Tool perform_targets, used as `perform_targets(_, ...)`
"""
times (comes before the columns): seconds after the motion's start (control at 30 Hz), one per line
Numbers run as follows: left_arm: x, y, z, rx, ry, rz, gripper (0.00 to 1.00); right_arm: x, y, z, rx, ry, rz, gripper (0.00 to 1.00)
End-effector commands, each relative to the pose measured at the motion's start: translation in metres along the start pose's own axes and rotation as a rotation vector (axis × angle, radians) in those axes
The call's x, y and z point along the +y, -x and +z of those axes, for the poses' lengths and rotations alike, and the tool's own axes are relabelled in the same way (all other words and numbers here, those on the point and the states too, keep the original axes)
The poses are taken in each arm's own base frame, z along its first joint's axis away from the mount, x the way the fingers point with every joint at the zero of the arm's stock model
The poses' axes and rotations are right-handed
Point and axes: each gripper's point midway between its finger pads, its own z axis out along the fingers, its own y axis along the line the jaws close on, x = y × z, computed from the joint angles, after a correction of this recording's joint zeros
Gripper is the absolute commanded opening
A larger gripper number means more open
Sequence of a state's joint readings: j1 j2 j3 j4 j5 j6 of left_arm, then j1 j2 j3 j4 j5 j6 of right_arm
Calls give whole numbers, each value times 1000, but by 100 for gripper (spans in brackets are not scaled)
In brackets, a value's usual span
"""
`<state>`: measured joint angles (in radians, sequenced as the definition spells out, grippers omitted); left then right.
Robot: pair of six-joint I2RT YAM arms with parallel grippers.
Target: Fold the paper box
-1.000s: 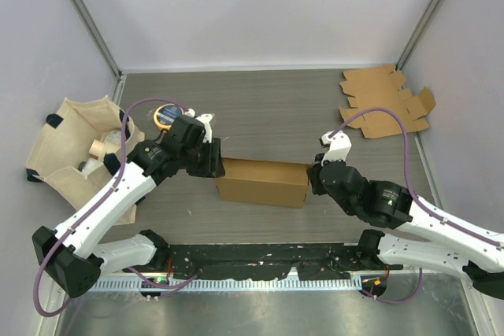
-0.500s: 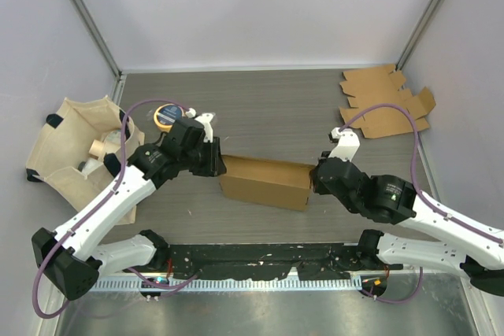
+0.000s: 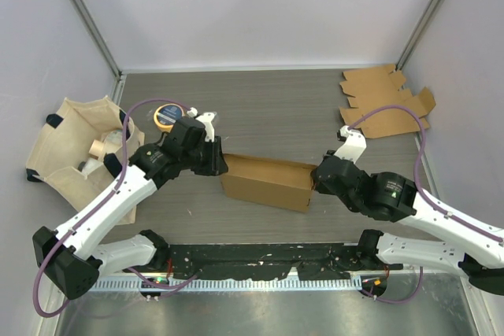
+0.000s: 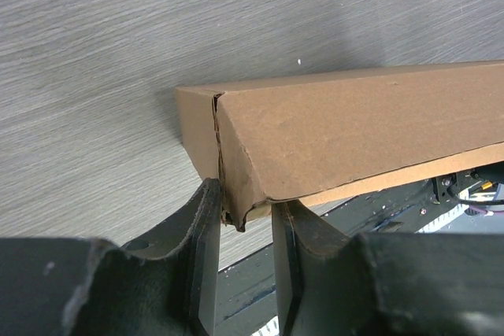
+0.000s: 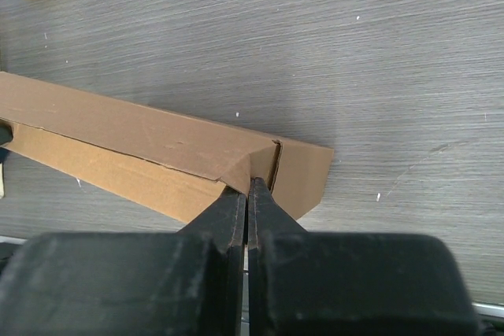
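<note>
The brown paper box (image 3: 266, 180) lies lengthwise on the table between both arms, its right end a little nearer to me. My left gripper (image 3: 218, 164) is at its left end. In the left wrist view the box (image 4: 354, 127) has its lower corner between my two fingers, and the left gripper (image 4: 246, 208) is shut on that corner. My right gripper (image 3: 316, 182) is at the right end. In the right wrist view its jaws are pressed together, and the right gripper (image 5: 249, 186) touches the folded end flap of the box (image 5: 118, 127) with its tips.
Flat cardboard blanks (image 3: 386, 104) lie at the back right. A cream cloth bag (image 3: 79, 147) holding small items sits at the left. A yellow tape roll (image 3: 166, 114) lies behind the left arm. A black rail (image 3: 260, 256) runs along the near edge.
The left jaws have closed in on the box's corner. The right gripper has turned and the box's right end has swung slightly toward the near edge.
</note>
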<state>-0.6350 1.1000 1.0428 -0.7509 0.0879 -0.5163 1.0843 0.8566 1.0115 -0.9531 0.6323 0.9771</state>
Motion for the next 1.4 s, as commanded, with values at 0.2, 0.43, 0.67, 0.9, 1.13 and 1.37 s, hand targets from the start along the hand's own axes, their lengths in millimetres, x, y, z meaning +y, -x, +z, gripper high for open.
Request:
perform_targets(0.2, 34, -37, 7, 127, 136, 34, 24, 4, 15, -2, -7, -37, -136, 1)
perform_targets(0.43, 33, -39, 10, 137, 129, 28, 24, 1, 5, 5, 18, -48, -175, 1)
perform_targets(0.67, 23, -33, 6, 111, 86, 3, 24, 19, -13, 34, -19, 15, -50, 1)
perform_targets(0.9, 23, -35, 5, 89, 76, -15, 24, 3, -8, 50, -152, -42, -103, 1)
perform_targets(1.13, 19, -35, 0, 41, 40, -38, 38, -7, -32, 70, -170, -13, -166, 2)
perform_targets(1.37, 1, -31, -32, 12, -50, -38, 64, 12, -22, 27, -72, 156, -213, 58)
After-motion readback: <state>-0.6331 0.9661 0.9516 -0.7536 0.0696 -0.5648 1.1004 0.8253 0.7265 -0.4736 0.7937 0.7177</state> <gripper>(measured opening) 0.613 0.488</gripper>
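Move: The box lies between the hands. Its middle is about 14 cm to the right of the left hand, 3 cm back and 5 cm below; the left fingers already hold its left corner. From the right hand, whose shut fingertips are at the right corner, that middle is some 13 cm left, 1 cm back and 6 cm below. The tape roll lies roughly 21 cm ahead of the left hand, 18 cm to its left and 10 cm below. With its fingers shut at the box's right corner, the right hand turns a little in place, then pushes about 4.5 cm forward and 3.5 cm down while its fingertips tip up some 15 degrees, and at the last eases slightly back, left and up as its fingers open to either side of the corner. The left hand keeps its pinch on the left corner nearly still through that push, then spreads its fingers and backs off about 2 cm, also going left. ##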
